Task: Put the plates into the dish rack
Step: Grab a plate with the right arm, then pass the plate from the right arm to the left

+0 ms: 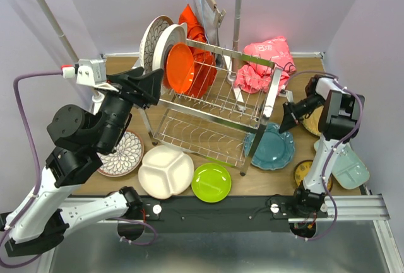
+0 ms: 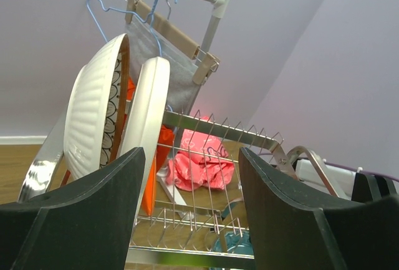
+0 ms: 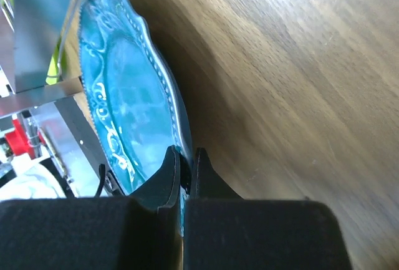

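Observation:
The steel wire dish rack (image 1: 270, 91) stands mid-table. A patterned plate (image 1: 151, 38), a white plate (image 1: 170, 41) and an orange plate (image 1: 179, 68) stand upright at its upper left end. My left gripper (image 1: 154, 87) hovers open just left of them; its wrist view shows the white plates (image 2: 93, 117) and rack wires (image 2: 218, 130) beyond the open gripper (image 2: 191, 153). My right gripper (image 1: 291, 116) is shut on the right rim of the teal plate (image 1: 271, 148), which lies by the rack's right leg. In the right wrist view the right gripper (image 3: 185, 153) pinches the teal rim (image 3: 124, 101).
On the table lie a white divided plate (image 1: 165, 171), a lime green plate (image 1: 211, 182), a floral plate (image 1: 124, 153), yellow patterned plates (image 1: 302, 172) and a pale aqua plate (image 1: 351, 169). A pink cloth (image 1: 264, 65) and a white clothes rail (image 1: 238, 8) stand behind the rack.

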Robot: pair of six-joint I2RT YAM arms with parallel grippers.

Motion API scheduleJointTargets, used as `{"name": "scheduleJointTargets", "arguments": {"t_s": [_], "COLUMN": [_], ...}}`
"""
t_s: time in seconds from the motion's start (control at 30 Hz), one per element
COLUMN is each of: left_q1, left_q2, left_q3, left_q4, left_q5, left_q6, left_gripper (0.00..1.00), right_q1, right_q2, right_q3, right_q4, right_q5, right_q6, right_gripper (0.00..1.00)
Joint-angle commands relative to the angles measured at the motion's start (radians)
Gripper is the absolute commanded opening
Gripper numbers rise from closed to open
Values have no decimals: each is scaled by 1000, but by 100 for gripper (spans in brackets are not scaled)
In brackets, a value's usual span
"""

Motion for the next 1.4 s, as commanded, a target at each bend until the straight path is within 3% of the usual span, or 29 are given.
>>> {"name": "scheduleJointTargets", "arguments": {"t_s": [0.0, 0.7, 1.37], "left_q1": [3, 5, 3], "left_q2": [-11, 82, 292], "left_q3": [32, 141, 388], "left_q4": [3, 49, 99], "left_q5": [-31, 50, 194], "left_q6": [10, 86, 140], "left_gripper": [71, 71, 71], "right_q1": [-33, -146, -183], "right_q2": [-101, -323, -457], "right_q3": [96, 289, 563], "right_q4": [104, 104, 317], "right_q5": [1, 55, 121], "right_q6": [26, 187, 630], "right_gripper": [1, 1, 1]}}
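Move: The right fingers are already shut on the far right part of the blue plate's rim; the plate's middle lies some 6 cm back, 5 cm left and 2 cm below. The woven mat is roughly 14 cm right and 4 cm ahead, the dark yellow plate about 16 cm back and 9 cm right, the pink bag some 24 cm ahead and 7 cm left. From the raised left hand, the blue plate is about 36 cm right, 5 cm ahead and 50 cm down. Up and away to the forward right, the right hand lifts the blue plate by its rim, rising about 24 cm while going some 10 cm forward and 10 cm right, away from the rack. The fingers keep their pinch as the wrist tips up and turns clockwise. The empty left hand rises about 9 cm and tilts up a little, fingers staying open. ##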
